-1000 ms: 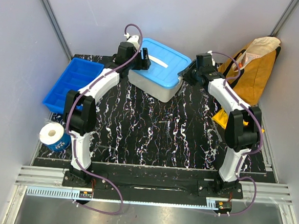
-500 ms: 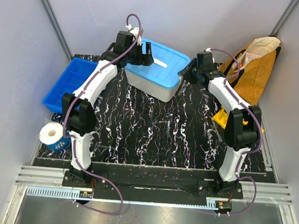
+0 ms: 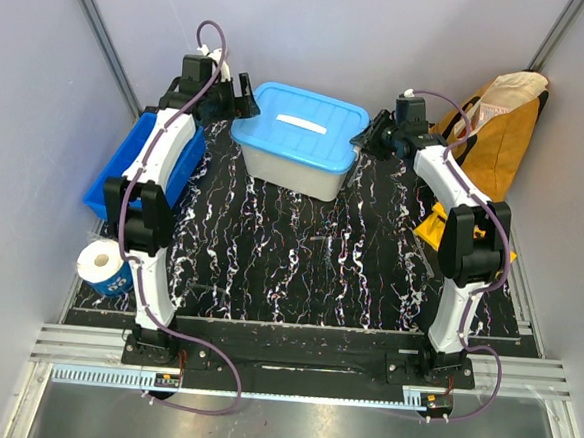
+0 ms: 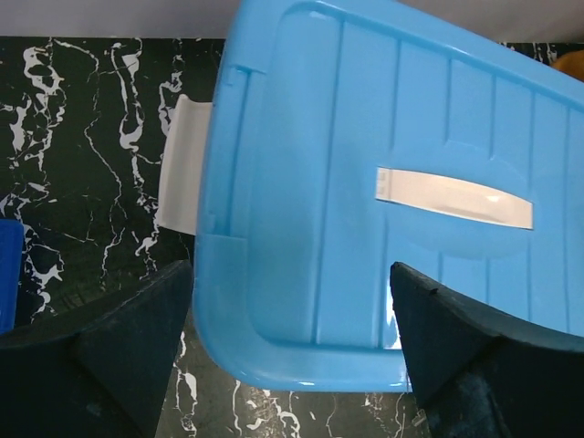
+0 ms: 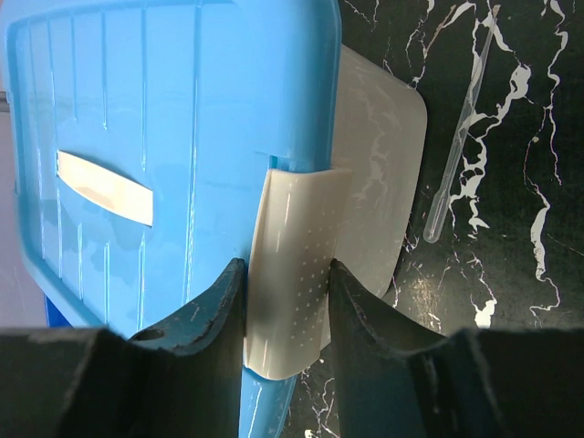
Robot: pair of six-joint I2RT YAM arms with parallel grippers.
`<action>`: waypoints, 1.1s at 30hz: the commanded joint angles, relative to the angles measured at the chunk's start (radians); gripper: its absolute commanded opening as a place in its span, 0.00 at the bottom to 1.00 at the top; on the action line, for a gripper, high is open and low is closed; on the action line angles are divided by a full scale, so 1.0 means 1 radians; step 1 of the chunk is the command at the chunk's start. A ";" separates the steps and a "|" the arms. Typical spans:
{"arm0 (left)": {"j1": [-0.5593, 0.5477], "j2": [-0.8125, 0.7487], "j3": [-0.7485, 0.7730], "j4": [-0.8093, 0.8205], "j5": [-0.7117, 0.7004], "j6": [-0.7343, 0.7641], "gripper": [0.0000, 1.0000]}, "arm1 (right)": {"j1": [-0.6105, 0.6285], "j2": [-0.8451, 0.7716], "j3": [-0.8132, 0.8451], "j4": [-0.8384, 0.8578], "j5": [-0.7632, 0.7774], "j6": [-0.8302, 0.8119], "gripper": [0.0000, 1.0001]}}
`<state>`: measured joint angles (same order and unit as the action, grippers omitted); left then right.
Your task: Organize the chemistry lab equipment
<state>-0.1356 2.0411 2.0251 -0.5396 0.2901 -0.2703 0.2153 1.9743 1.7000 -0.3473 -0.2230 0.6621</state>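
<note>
A clear storage box with a blue lid stands at the back middle of the table. My left gripper is open by the box's left end. In the left wrist view the lid fills the frame, and my left gripper has its fingers wide apart on either side of the lid's edge, holding nothing. The white left latch hangs free. My right gripper is shut on the box's white right latch, seen pinched in the right wrist view by my right gripper. A clear pipette lies on the table beside the box.
A blue tray sits at the left edge under the left arm. A blue cup with a white roll stands at the near left. A yellow bag leans at the back right.
My left arm has swung left, off the top of the lid to the box's left end. The box has shifted slightly left. My right gripper has stayed on the right latch.
</note>
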 commanded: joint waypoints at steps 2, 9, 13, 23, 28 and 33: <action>0.030 0.033 0.030 0.055 0.061 -0.006 0.93 | -0.008 0.032 0.041 -0.061 -0.019 -0.085 0.28; 0.102 0.071 0.034 0.101 0.153 -0.038 0.93 | -0.007 0.028 0.032 -0.059 -0.012 -0.082 0.28; 0.105 0.094 0.017 0.148 0.239 -0.073 0.94 | -0.008 0.031 0.035 -0.055 -0.016 -0.078 0.27; 0.103 0.154 -0.052 0.305 0.353 -0.164 0.94 | -0.010 0.023 0.030 -0.028 -0.022 -0.071 0.27; 0.103 0.182 -0.068 0.346 0.374 -0.188 0.94 | -0.008 0.024 0.036 -0.025 -0.024 -0.071 0.27; 0.103 0.197 -0.097 0.391 0.389 -0.214 0.93 | -0.011 0.029 0.032 -0.015 -0.026 -0.067 0.27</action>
<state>-0.0299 2.2154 1.9507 -0.2283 0.6331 -0.4526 0.2100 1.9816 1.7130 -0.3565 -0.2474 0.6487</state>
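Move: The box's left handle, sticking out past the lid's left edge, lies about 5 cm ahead of the open left hand, 2 cm to its left and some 8 cm below. The lid's white strip is roughly 12 cm to that hand's right, 2 cm ahead and 5 cm below; the blue tray stands about 20 cm to its left, 7 cm back and 17 cm lower. The right hand already has the box's right handle between its fingers, at its hand point. The left hand sinks about 5.5 cm and reaches some 3.5 cm forward towards the box's left handle, first swinging a few centimetres left and then coming back right, while the wrist rolls nearly 20 degrees so the hand's left side dips, its fingers staying wide open. The right hand stays put and keeps its pinch on the right handle, and the left fingers come close beside the lid's left end without any touch that can be made out. ##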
